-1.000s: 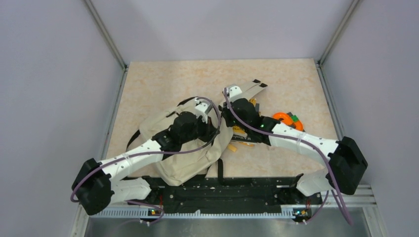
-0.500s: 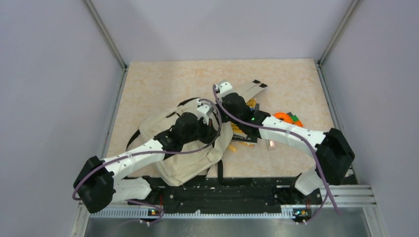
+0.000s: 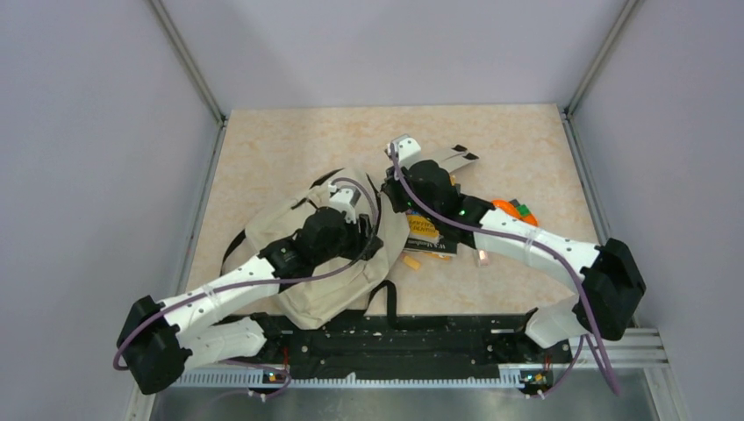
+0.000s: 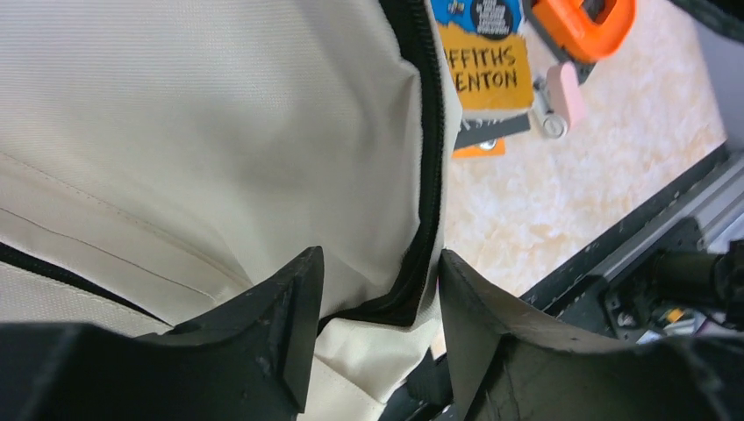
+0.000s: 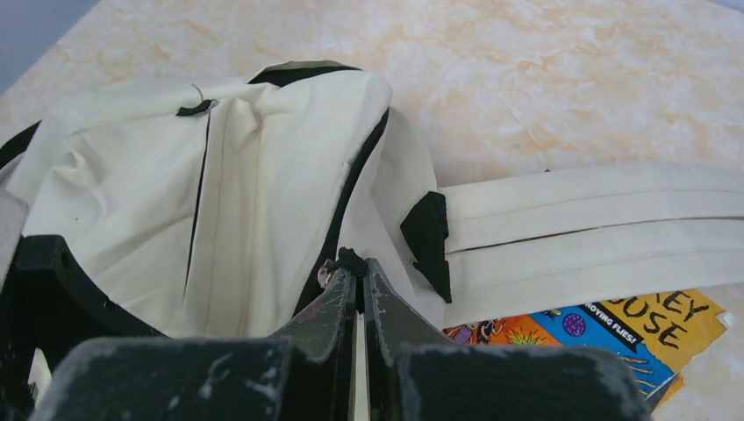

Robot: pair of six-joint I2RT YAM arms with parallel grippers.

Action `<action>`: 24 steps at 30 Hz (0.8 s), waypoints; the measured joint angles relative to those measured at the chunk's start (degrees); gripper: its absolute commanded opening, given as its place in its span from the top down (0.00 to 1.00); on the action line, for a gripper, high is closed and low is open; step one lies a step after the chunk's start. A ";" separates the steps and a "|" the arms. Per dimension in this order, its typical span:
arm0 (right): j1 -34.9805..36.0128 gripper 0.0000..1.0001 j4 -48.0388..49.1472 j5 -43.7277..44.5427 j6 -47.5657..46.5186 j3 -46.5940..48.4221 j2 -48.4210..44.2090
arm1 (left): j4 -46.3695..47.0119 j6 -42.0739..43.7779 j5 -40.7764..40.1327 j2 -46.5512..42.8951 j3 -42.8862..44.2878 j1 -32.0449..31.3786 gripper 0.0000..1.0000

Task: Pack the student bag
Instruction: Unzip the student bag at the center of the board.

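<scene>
The student bag (image 3: pixel 298 267), a cream canvas backpack with black zipper lines, lies crumpled left of centre. My left gripper (image 4: pixel 379 259) is open, its fingers standing either side of the bag's black zipper edge (image 4: pixel 427 132) without pinching it. My right gripper (image 5: pixel 358 263) is shut on the black zipper pull (image 5: pixel 353 257) at the bag's (image 5: pixel 254 184) far end; from above it (image 3: pixel 392 191) sits over the bag's far right corner. Flat cream shoulder straps (image 5: pixel 597 232) run off to the right. A bright orange and blue book (image 3: pixel 427 235) lies beside the bag, partly under the right arm.
An orange object (image 3: pixel 506 208) lies right of the book (image 4: pixel 485 74), and a pink eraser (image 3: pixel 482 256) and a small orange piece (image 3: pixel 411 261) lie nearer the front. Black straps (image 3: pixel 390 303) trail toward the base rail (image 3: pixel 395 338). Walls close in the table on three sides.
My left gripper has opened and let go of the bag fabric, pulling back slightly. My right gripper, still shut, has shifted toward the far side with the zipper pull.
</scene>
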 measured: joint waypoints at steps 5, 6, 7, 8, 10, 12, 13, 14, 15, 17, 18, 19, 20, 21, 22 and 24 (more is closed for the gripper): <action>-0.02 1.00 1.64 -0.28 -0.02 -0.55 -2.19 | 1.90 -3.63 -3.93 -1.68 0.68 0.13 0.40; -0.04 1.00 1.75 -0.28 -0.04 -0.59 -2.19 | 2.56 -4.15 -4.50 -1.70 0.72 0.20 0.40; -0.04 1.00 1.79 -0.31 -0.04 -0.63 -2.19 | 3.28 -4.55 -5.14 -1.70 0.79 0.28 0.40; -0.07 1.00 1.79 -0.31 -0.04 -0.74 -2.19 | 4.09 -5.03 -5.79 -1.66 0.94 0.35 0.40; -0.07 1.00 2.01 -0.44 -0.04 -1.05 -2.19 | 5.25 -5.79 -6.97 -1.31 1.57 0.46 0.40; -0.07 1.00 2.32 -0.76 -0.04 -1.51 -2.23 | 6.43 -6.51 -8.39 -0.90 2.49 0.68 0.40; -0.07 1.00 2.54 -1.03 -0.02 -1.79 -2.27 | 6.99 -6.97 -9.03 -0.81 2.80 0.79 0.40; -0.07 1.00 2.60 -1.20 -0.02 -1.99 -2.27 | 7.58 -7.26 -9.66 -0.81 2.93 0.94 0.40; -0.09 1.00 2.84 -1.36 -0.02 -2.27 -2.34 | 8.22 -7.54 -10.23 -0.81 2.99 1.05 0.40; -0.09 1.00 3.08 -1.75 0.00 -2.84 -2.56 | 9.09 -8.26 -11.17 -0.81 3.02 1.38 0.40; -0.11 1.00 3.30 -1.97 -0.02 -3.08 -2.73 | 9.33 -8.55 -11.56 -0.81 3.02 1.57 0.40; -0.11 1.00 3.52 -2.32 -0.04 -3.41 -2.97 | 9.38 -8.81 -11.85 -0.81 3.02 1.81 0.41; -0.15 1.00 3.80 -2.64 -0.04 -3.61 -3.19 | 9.35 -8.98 -12.04 -0.70 3.02 2.01 0.41; -0.17 1.00 3.78 -3.06 -0.07 -3.65 -3.32 | 9.35 -9.25 -12.35 -0.46 3.04 2.32 0.42; -0.22 1.00 3.98 -3.56 -0.11 -3.65 -3.41 | 9.31 -9.60 -12.61 -0.07 3.13 2.56 0.42; -0.22 1.00 4.13 -4.37 -0.17 -3.65 -3.41 | 9.35 -10.14 -12.90 0.96 3.23 3.10 0.43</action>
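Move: The zip slider, on the bag's right edge, lies about 10 cm ahead of the left hand, 3 cm to its right and 4 cm higher; the black webbing tail lies some 8 cm back, 3 cm right and 13 cm below that hand. For the right hand the slider sits at its fingertips, 1 cm ahead and 1 cm left. From the right hand, the book pile is about 10 cm right, 2 cm ahead, and the shoulder straps 12 cm ahead, 12 cm right, both well below. The zip slider's pull stays pinched in the shut right fingers, which rise nearly 2 cm, sink again by half and ease back about 1 cm. Up along the bag's zip edge towards the slider comes the left hand, fingers kept open, some 6 cm forward and 6 cm up, swinging counter-clockwise about 20 degrees and dipping slightly at the end. Its contact with the cloth can't be seen. ##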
